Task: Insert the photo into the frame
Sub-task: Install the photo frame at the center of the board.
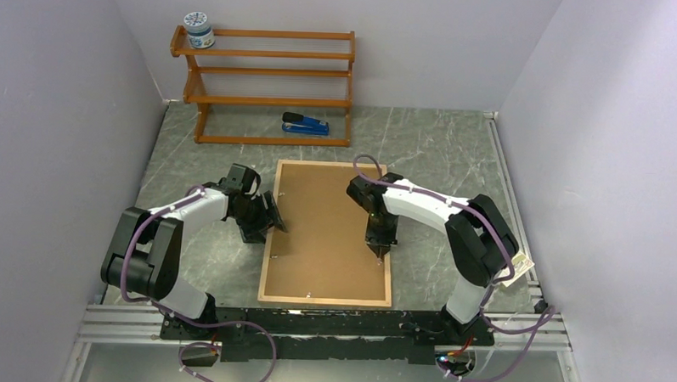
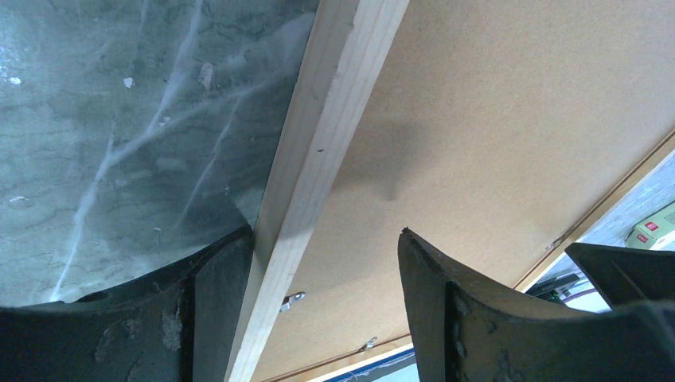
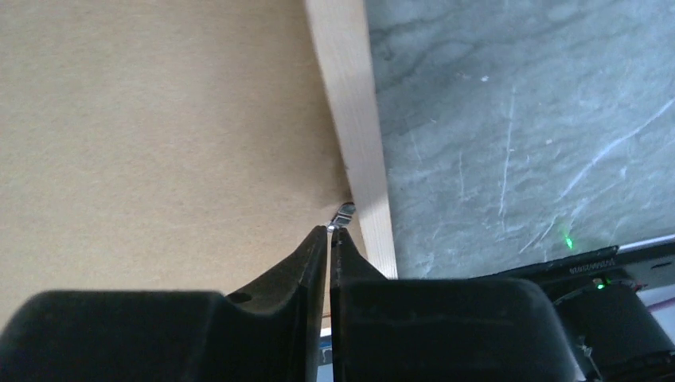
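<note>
The frame (image 1: 268, 239) lies face down in the middle of the table, its light wood rail (image 2: 318, 135) around the brown backing board (image 1: 325, 233). The photo is hidden. My left gripper (image 1: 270, 218) is open and straddles the frame's left rail (image 2: 326, 232), one finger over the table and the other over the board (image 2: 493, 119). My right gripper (image 1: 380, 248) is at the frame's right rail (image 3: 350, 103), low over the board's edge. In the right wrist view its jaws (image 3: 330, 229) are closed on the end of a small metal tab (image 3: 345, 212) by the rail.
An orange-brown shelf rack (image 1: 267, 78) stands at the back, with a white jar (image 1: 199, 30) on its top shelf and a blue stapler (image 1: 305, 124) at its foot. Three more metal tabs (image 2: 294, 299) sit along the frame's inner edge. White walls close in both sides.
</note>
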Available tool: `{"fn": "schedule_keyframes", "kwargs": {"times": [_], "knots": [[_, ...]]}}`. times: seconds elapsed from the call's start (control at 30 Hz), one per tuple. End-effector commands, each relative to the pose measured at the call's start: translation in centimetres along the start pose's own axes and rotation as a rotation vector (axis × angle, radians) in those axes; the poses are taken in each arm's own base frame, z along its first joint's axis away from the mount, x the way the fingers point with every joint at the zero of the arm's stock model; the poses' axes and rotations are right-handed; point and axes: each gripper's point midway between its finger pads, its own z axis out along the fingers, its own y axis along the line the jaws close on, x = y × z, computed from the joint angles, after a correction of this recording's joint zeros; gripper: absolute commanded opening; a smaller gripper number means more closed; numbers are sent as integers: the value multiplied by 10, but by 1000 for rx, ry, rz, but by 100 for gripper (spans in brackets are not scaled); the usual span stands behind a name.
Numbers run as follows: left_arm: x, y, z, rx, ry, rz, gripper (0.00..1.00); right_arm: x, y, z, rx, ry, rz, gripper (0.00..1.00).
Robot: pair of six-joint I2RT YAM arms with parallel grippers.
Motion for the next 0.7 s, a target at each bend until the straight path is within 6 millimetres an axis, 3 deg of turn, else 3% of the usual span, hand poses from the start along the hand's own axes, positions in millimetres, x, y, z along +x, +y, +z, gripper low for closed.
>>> {"fn": "schedule_keyframes", "kwargs": {"times": [0.0, 0.1, 0.37, 0.5, 0.67], "knots": [[1, 8, 7, -34, 3, 2, 73, -1, 9, -6, -35, 2, -8, 17], [-1, 8, 6, -38, -3, 7, 73, -1, 12, -5, -60, -8, 7, 30], [0, 8, 5, -39, 2, 9, 73, -6, -7, -13, -50, -105, 78, 52], [1, 8, 6, -35, 9, 7, 73, -4, -11, -12, -79, -129, 121, 59], [3, 5, 6, -20, 15, 5, 73, 3, 0, 4, -189, -133, 152, 61]]}}
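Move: The right gripper, nearly shut, has its tips at the metal clip on the board beside the frame's right rail: the clip is about 1 cm back of the hand and 1 cm below, hardly off to either side. The right rail runs some 2 cm to the hand's right, and the frame's near right corner is roughly 12 cm back and 2 cm right. From the left hand that clip lies about 7 cm back and 25 cm right. Spread the right fingers from nearly shut to a bit over half open at the clip, letting the hand ease on leftward by under 1 cm, then draw it back to the right and towards the base, about 2 cm in all. Dip slightly first, then rise 1 cm so the tips come free of the clip and the open fingers end up astride the right rail. Keep the left gripper still, astride the left rail. ##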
